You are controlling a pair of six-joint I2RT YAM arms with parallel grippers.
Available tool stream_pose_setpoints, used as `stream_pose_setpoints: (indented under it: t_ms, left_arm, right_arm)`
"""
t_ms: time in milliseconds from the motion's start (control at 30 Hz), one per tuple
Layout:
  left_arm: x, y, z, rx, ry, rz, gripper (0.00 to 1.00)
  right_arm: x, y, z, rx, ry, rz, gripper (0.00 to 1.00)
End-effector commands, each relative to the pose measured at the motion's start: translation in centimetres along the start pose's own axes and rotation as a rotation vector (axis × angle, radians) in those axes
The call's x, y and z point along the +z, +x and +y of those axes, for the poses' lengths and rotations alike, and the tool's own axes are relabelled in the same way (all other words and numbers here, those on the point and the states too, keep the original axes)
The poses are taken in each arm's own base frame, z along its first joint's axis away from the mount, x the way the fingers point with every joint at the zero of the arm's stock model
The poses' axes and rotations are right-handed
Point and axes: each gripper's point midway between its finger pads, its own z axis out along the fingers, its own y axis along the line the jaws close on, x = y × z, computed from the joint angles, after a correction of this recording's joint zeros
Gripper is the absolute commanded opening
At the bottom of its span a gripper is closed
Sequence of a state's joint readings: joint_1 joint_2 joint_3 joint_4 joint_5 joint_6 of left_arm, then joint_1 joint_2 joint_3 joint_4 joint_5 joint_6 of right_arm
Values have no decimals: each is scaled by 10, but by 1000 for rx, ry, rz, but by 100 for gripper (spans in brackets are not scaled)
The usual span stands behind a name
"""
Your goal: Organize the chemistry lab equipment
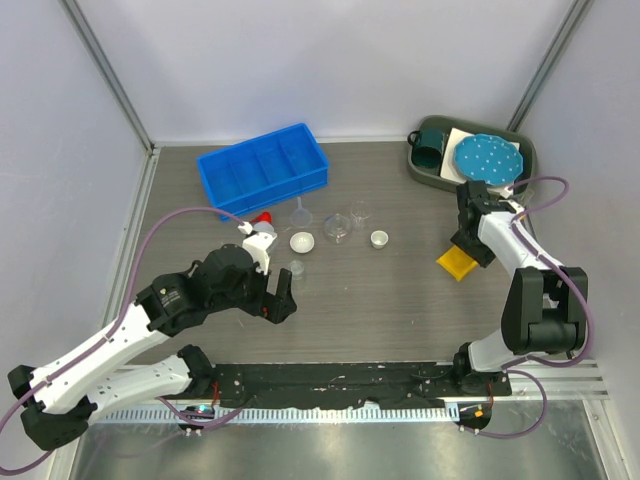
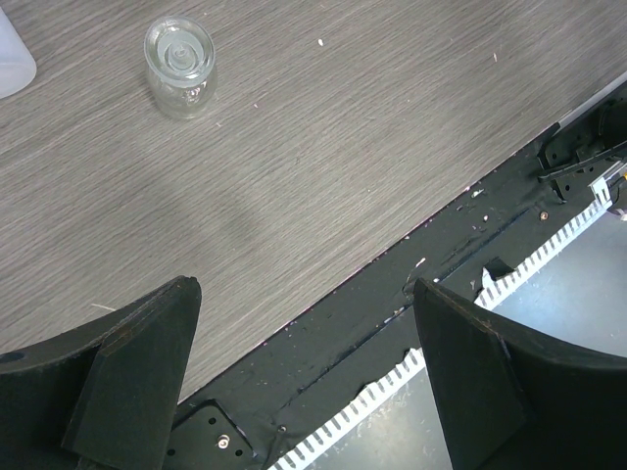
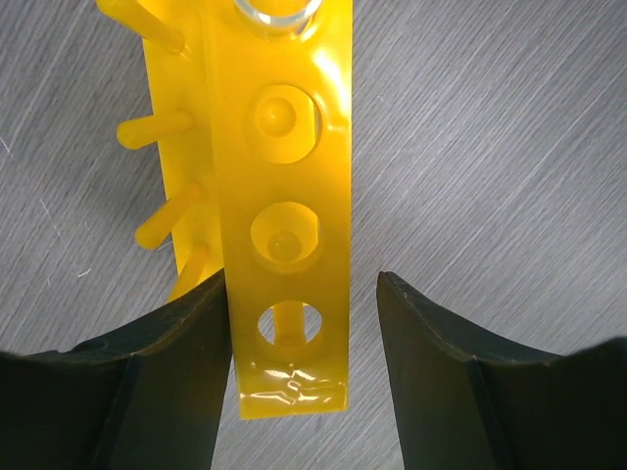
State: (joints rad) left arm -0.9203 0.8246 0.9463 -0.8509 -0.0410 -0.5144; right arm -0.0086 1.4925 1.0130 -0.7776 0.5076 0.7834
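Note:
The yellow holed tube rack [image 1: 455,264] lies on the table at the right. My right gripper [image 1: 467,250] hangs right over it, open, with one end of the rack [image 3: 286,196] between the jaws; the left finger [image 3: 186,343] touches it and the right finger [image 3: 431,343] stands apart. My left gripper [image 1: 281,302] is open and empty [image 2: 304,285] near the table's front edge. A small clear beaker [image 1: 297,270] [image 2: 179,65] stands just beyond it. The white squeeze bottle with red nozzle [image 1: 262,232], a funnel [image 1: 302,213], a flask [image 1: 338,226], another beaker [image 1: 360,212] and two white dishes [image 1: 302,242] [image 1: 379,238] sit mid-table.
A blue compartment bin [image 1: 262,165] stands at the back left. A dark green tray [image 1: 527,152] at the back right holds the teal mug [image 1: 431,146] and the blue dotted plate [image 1: 487,157]. The black mounting rail [image 2: 323,343] runs along the near edge.

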Motion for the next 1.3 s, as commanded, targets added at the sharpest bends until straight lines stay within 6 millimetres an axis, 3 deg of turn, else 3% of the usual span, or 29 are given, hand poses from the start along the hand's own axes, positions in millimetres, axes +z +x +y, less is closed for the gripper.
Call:
stream_pose_setpoints:
  t_ms: [0,333,533,633,800,833,900,1067,1167,1267]
  left_arm:
    - [-4,-7,-2,13,12,-23,95]
    - [-6,-10,0,12,-6,-36,95]
    - [-13,-20,2,21,-35,-49,95]
    - [-14,-28,5,31,-67,-53,95]
    - [-7,-43,8,43,-133,-39,96]
    - [-9,-51,6,42,-138,-51,96]
    - [1,-56,8,44,-174,-26,96]
    - [13,-94,15,3,-233,-39,97]
    - [29,-119,29,-52,-261,-22,97]
    - [46,-146,54,-123,-304,-12,96]
  right_arm:
    - [-22,-24,3,22,-34,-53,63]
    - [-55,-48,4,33,-80,-96,64]
    - [-111,-53,33,-47,-193,-179,64]
    - [-150,-58,56,-101,-278,-221,64]
    - [-199,-54,91,-188,-426,-249,64]
    - [-213,-55,102,-195,-480,-256,64]
    - [-219,-52,114,-232,-516,-254,64]
    - [-242,-39,151,-324,-653,-237,64]
    - [-251,-29,168,-376,-705,-237,63]
    - [-258,-22,172,-398,-735,-240,63]
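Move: My right hand's open fingers straddle the near end of the yellow rack, whose middle is about 4 cm ahead and 4 cm right. The small white cup lies some 21 cm left and 3 cm ahead; the glass beaker is 26 cm left, 10 cm ahead. From my left hand, the white dish is about 16 cm ahead, 4 cm right and 17 cm below; the small glass is 10 cm ahead, 3 cm right; the wash bottle is 16 cm ahead, 5 cm left. I lift my right hand straight up off the rack's end, then sweep it about 19 cm left and a little forward towards the white cup, ending nearly 20 cm higher after a slight dip, turning some 40 degrees counter-clockwise, fingers still part-open. My left hand starts later, rises slightly, then speeds forward towards the white dish, wide open. ##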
